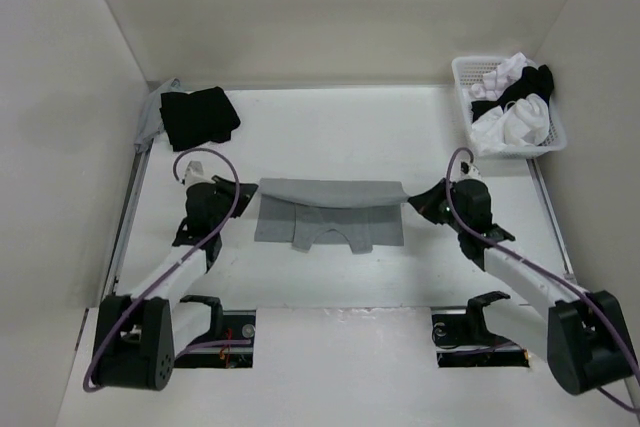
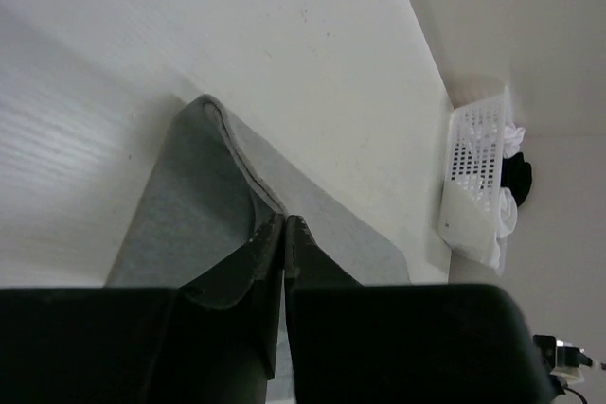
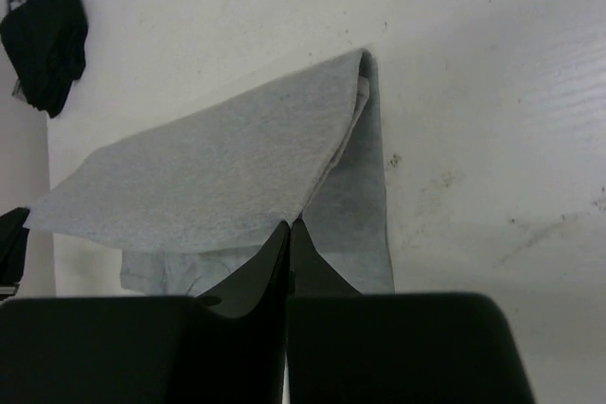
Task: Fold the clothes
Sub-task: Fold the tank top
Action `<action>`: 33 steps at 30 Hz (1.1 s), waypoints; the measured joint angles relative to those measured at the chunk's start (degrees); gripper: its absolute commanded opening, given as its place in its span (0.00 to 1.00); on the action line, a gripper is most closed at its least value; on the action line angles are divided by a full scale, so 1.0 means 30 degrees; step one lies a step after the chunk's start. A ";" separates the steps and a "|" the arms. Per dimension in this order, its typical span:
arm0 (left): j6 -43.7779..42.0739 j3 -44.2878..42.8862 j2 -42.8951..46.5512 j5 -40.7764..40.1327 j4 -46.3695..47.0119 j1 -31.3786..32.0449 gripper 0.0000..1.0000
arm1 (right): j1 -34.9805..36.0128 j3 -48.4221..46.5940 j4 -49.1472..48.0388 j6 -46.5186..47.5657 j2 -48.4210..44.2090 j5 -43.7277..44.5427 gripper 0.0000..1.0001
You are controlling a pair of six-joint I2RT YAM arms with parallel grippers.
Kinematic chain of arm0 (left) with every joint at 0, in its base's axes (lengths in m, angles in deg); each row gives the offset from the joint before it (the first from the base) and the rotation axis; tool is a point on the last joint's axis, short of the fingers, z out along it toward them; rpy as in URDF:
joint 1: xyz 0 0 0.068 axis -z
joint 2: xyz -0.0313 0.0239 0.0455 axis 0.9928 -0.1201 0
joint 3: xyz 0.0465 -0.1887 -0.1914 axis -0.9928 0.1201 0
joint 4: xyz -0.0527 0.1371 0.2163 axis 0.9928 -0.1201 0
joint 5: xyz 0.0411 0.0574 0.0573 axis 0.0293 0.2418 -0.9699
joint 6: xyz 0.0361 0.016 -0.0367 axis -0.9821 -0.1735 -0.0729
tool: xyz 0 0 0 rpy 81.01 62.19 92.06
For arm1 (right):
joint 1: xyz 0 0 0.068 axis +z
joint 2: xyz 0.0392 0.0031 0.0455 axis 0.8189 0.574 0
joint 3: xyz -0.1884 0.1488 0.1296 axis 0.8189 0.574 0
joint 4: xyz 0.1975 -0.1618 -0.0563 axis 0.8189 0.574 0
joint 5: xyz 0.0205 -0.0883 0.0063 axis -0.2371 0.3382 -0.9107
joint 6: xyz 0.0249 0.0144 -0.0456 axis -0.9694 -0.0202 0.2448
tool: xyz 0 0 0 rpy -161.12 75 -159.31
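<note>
The clothes point(image 1: 330, 215), a light-grey sleeveless top, lie at the table's middle with the far edge lifted and stretched between both arms. My left gripper point(image 1: 252, 190) is shut on the top's left raised corner; in the left wrist view the fabric point(image 2: 194, 215) runs up to the closed jaws of that gripper point(image 2: 284, 219). My right gripper point(image 1: 412, 195) is shut on the right raised corner; in the right wrist view the lifted layer point(image 3: 218, 172) hangs from the closed tips of the gripper point(image 3: 290, 224) over the lower layer point(image 3: 360, 224). The neckline and armholes lie at the near edge.
A black folded garment point(image 1: 198, 115) lies at the back left on a grey cloth. A white basket point(image 1: 462, 75) with white and black bundled clothes stands at the back right, also seen as the basket point(image 2: 478, 153) in the left wrist view. Walls close in both sides.
</note>
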 measured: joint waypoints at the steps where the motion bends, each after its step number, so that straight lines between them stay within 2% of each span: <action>1: 0.0058 0.0590 0.0736 0.0131 -0.0036 -0.0080 0.01 | 0.0109 0.0517 0.0080 -0.0102 -0.0823 0.0029 0.00; 10: 0.0240 0.2404 0.6739 0.1355 -0.1887 -0.0481 0.02 | 0.1625 0.3024 0.2798 -0.1384 -0.7614 0.0991 0.00; 16: 0.0160 0.4422 0.8225 0.1807 -0.3366 -0.0940 0.04 | 0.3636 0.4211 0.4160 -0.3563 -0.8218 0.1734 0.00; 19: 0.0102 0.5129 0.8357 0.1974 -0.4248 -0.1421 0.12 | 0.4860 0.4918 0.5282 -0.4969 -0.8488 0.2535 0.01; 20: 0.0087 0.5260 0.8357 0.1989 -0.4430 -0.1588 0.17 | 0.5319 0.5064 0.5792 -0.5486 -0.8655 0.3038 0.04; 22: 0.0022 0.5326 0.8349 0.2018 -0.4663 -0.1894 0.25 | 0.5989 0.5122 0.6688 -0.6229 -0.8983 0.4044 0.17; 28: -0.0291 0.5319 0.9202 0.2186 -0.5166 -0.2681 0.26 | 0.6594 0.4699 0.7934 -0.6433 -0.8903 0.6550 0.48; 31: -0.0583 0.5107 0.9537 0.2011 -0.5355 -0.2390 0.26 | 0.6557 0.4073 0.7366 -0.5464 -0.7490 0.6951 0.52; 33: -0.0721 0.4736 0.9296 0.1632 -0.5246 -0.1574 0.25 | 0.6288 0.3803 0.6353 -0.4845 -0.5836 0.6863 0.46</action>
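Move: Each hand grips an end of the tank top's raised edge. For the left hand, the cloth's near left corner on the table lies about 9 cm back and 8 cm below; the black folded cloth is some 18 cm ahead and 14 cm to its left, 7 cm down. The right hand's near corner lies about 10 cm back, 1 cm left and 8 cm below; the laundry basket is roughly 23 cm ahead and 24 cm right of that hand. Both hands draw the held edge back 8–11 cm, lower it over the near layer, then open, releasing it. ##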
